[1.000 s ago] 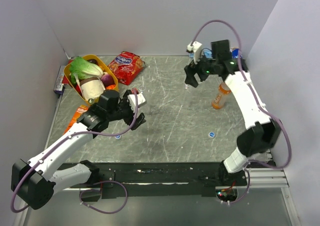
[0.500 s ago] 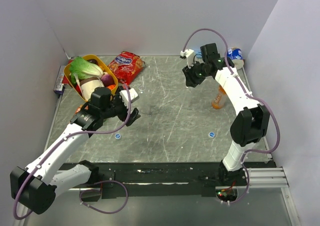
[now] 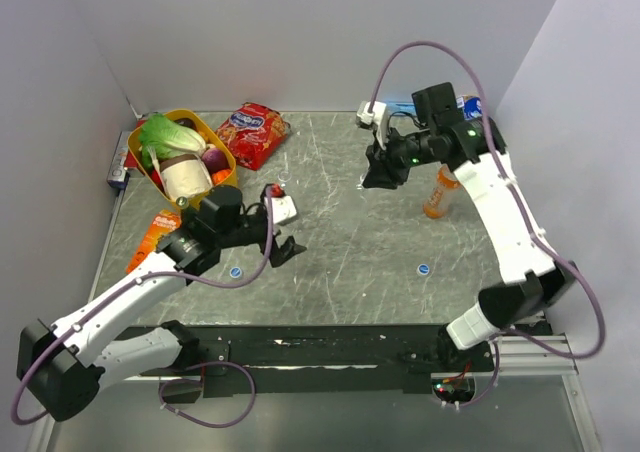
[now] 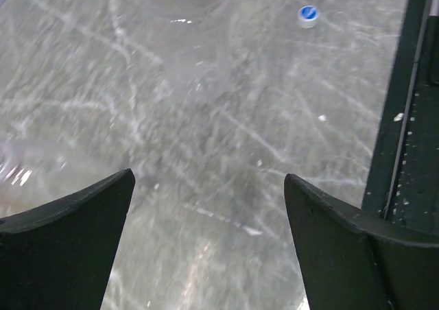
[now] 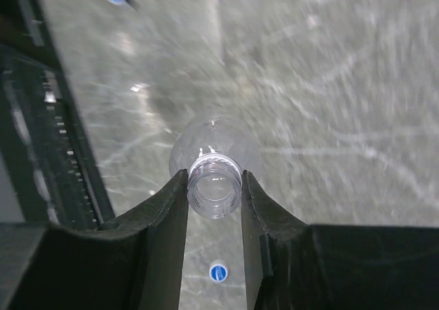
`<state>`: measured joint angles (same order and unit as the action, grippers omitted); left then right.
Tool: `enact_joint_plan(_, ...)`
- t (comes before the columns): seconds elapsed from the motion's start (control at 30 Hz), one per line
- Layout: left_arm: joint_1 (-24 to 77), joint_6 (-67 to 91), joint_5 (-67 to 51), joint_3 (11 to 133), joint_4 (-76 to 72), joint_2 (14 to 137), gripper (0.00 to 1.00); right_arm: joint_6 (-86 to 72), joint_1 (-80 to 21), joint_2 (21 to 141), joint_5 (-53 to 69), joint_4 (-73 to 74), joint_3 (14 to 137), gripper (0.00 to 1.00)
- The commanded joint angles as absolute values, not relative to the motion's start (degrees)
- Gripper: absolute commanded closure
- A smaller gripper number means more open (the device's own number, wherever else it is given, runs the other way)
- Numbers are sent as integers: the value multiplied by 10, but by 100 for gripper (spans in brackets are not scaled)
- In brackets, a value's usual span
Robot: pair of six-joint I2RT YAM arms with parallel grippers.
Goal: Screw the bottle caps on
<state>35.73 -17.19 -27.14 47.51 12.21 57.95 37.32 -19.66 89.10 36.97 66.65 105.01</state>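
My right gripper [image 5: 215, 176] is shut on the threaded neck of a colourless see-through bottle [image 5: 215, 145], open-mouthed and uncapped, and holds it over the table's far middle [image 3: 378, 177]. The orange drink bottle [image 3: 440, 194] stands just to its right, with no cap seen on it. One blue cap [image 3: 424, 269] lies at front right and another [image 3: 235, 271] at front left. A blue cap [image 5: 218, 272] shows below the held bottle. My left gripper [image 3: 285, 247] is open and empty, low over the table [image 4: 209, 180], with a blue cap [image 4: 308, 15] ahead. I cannot make out the pale cap.
A yellow basket [image 3: 222, 150] of vegetables stands at the far left, with a red snack bag [image 3: 252, 132] beside it and an orange packet [image 3: 152, 234] nearer. A blue-and-white tape roll [image 3: 470, 105] sits at the far right corner. A black rail [image 3: 330, 350] runs along the front edge.
My left gripper has swung right and nearer, towards the table's middle. My right gripper has moved a little nearer and lower with the see-through bottle still in it.
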Motion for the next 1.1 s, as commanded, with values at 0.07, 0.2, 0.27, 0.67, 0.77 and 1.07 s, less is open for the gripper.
enact_joint_plan(0.07, 401, -159, -254, 469, 5, 626, 4, 410, -243, 839, 458, 743, 1112, 92)
enact_joint_plan(0.2, 403, -153, -272, 482, -32, 655, 4, 369, -260, 838, 468, 717, 1121, 93)
enact_joint_plan(0.27, 408, -154, -270, 485, -45, 671, 4, 361, -265, 845, 478, 713, 1131, 93)
enact_joint_plan(0.67, 408, -107, -369, 494, -86, 699, 3, 316, -272, 864, 483, 652, 1135, 93)
enact_joint_plan(0.77, 404, -98, -381, 502, -86, 706, 4, 325, -273, 872, 479, 657, 1134, 93)
enact_joint_plan(1.07, 403, -102, -388, 504, -94, 734, 5, 293, -272, 869, 527, 647, 1136, 94)
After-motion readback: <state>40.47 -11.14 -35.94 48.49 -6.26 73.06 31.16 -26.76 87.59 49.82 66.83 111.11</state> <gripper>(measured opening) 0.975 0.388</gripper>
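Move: The right hand already grips a clear bottle by its neck; the left hand's open fingers await it about 17 cm to the left, 8 cm back and 8 cm lower. From the left hand, that bottle's middle is some 12 cm right, 10 cm ahead and 4 cm higher; the other clear bottle stands about 17 cm ahead and 3 cm left. The orange bottle is about 23 cm right of the right hand and 10 cm ahead, well below. Right hand carries the clear bottle back, up and left, 6 cm each; open left hand meets it, 7 cm rightward. ##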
